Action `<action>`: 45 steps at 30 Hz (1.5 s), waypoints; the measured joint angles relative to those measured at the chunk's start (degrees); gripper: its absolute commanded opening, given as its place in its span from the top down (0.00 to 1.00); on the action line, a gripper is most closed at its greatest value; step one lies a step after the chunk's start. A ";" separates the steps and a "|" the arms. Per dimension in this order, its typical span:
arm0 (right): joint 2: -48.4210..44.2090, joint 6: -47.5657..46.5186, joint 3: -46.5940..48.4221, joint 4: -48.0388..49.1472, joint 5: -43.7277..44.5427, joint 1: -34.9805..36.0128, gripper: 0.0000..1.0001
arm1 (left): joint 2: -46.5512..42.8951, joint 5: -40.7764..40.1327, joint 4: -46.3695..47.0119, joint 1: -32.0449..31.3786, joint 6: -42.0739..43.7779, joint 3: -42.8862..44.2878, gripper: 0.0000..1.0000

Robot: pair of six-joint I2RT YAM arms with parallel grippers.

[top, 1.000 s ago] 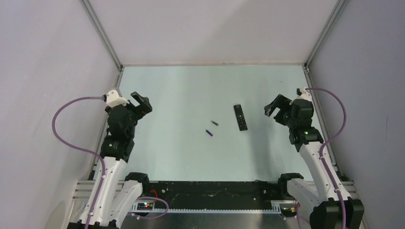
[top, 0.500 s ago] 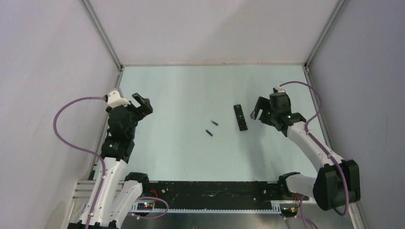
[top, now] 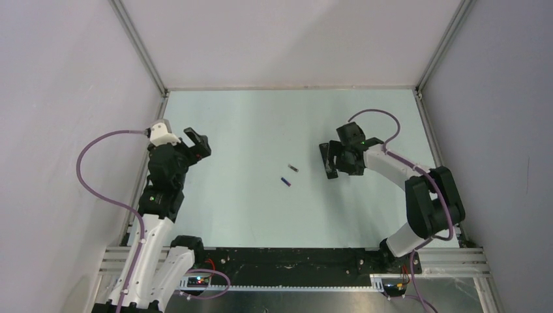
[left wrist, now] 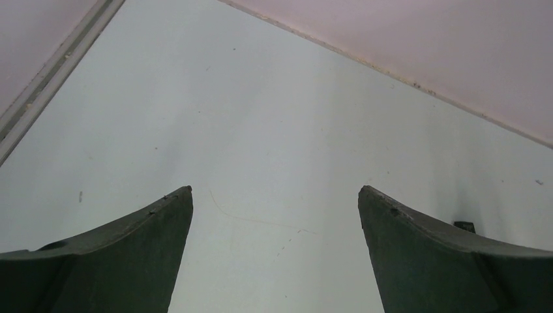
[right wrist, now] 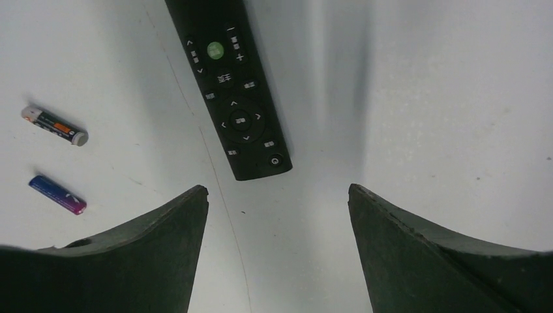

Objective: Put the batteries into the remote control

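The remote control (right wrist: pixel 228 85) is a slim black bar lying face up on the pale table, buttons showing. In the top view its near end (top: pixel 331 173) sticks out beside my right gripper (top: pixel 334 157). That gripper (right wrist: pixel 278 189) hovers open just past the remote's power-button end, with nothing between its fingers. Two batteries lie left of the remote: a dark one with a pale end (right wrist: pixel 55 126) (top: pixel 293 169) and a blue-purple one (right wrist: pixel 57 194) (top: pixel 285 181). My left gripper (top: pixel 195 142) (left wrist: pixel 275 189) stands open over bare table at the far left.
Pale walls with metal frame rails (top: pixel 140 49) enclose the table on three sides. The right arm's links (top: pixel 427 195) and purple cable (top: pixel 375 114) stretch across the right side. The arm bases and a black rail (top: pixel 287 261) run along the near edge.
The right arm has swung left from the right wall to the remote, its jaws narrowing slightly. The left arm has barely moved.
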 measured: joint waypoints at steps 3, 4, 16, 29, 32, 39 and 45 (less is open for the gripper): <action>2.91 -0.85 1.66 -0.61 0.33 1.86 0.18 | 0.04 1.77 0.02 0.00 0.87 0.00 0.00; 3.61 -1.07 2.21 -0.85 0.50 2.36 0.18 | 0.09 2.10 0.02 0.00 1.07 0.00 0.00; 12.61 -3.80 7.08 -2.51 6.47 6.58 0.24 | 0.74 3.61 0.83 0.00 1.44 0.00 0.00; 14.82 -7.41 8.57 -1.07 4.50 6.10 0.54 | 0.76 4.33 1.29 0.00 1.88 0.00 0.00; 14.93 -7.69 8.68 -0.90 3.26 5.53 0.61 | 0.74 4.70 1.31 0.00 1.88 -0.02 0.00; 14.93 -8.31 8.72 -0.92 1.14 4.61 0.64 | 0.42 4.87 1.33 0.00 1.90 -0.70 0.00; 14.67 -8.39 8.74 -0.37 -9.07 2.67 0.68 | -0.44 6.40 1.38 0.00 2.51 -0.87 0.00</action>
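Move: The remote control's middle lies about 6 cm ahead of the right hand, 3 cm to its left and 5 cm below, its near end almost under the open fingers. The silver battery is some 16 cm left of this hand and 3 cm ahead; the blue battery is about 19 cm left and 2 cm back, both 5 cm below. From the left hand the remote lies roughly 41 cm right, 5 cm ahead and 24 cm below. The right hand's fingers close to about half open and pinch the remote by its long sides near the near end. First the hand swings left and sinks about 4 cm over it, rolling its left side down some 10 degrees and turning slightly counter-clockwise; once closed, it rolls back level and carries the remote nearly 2 cm left towards the batteries. ##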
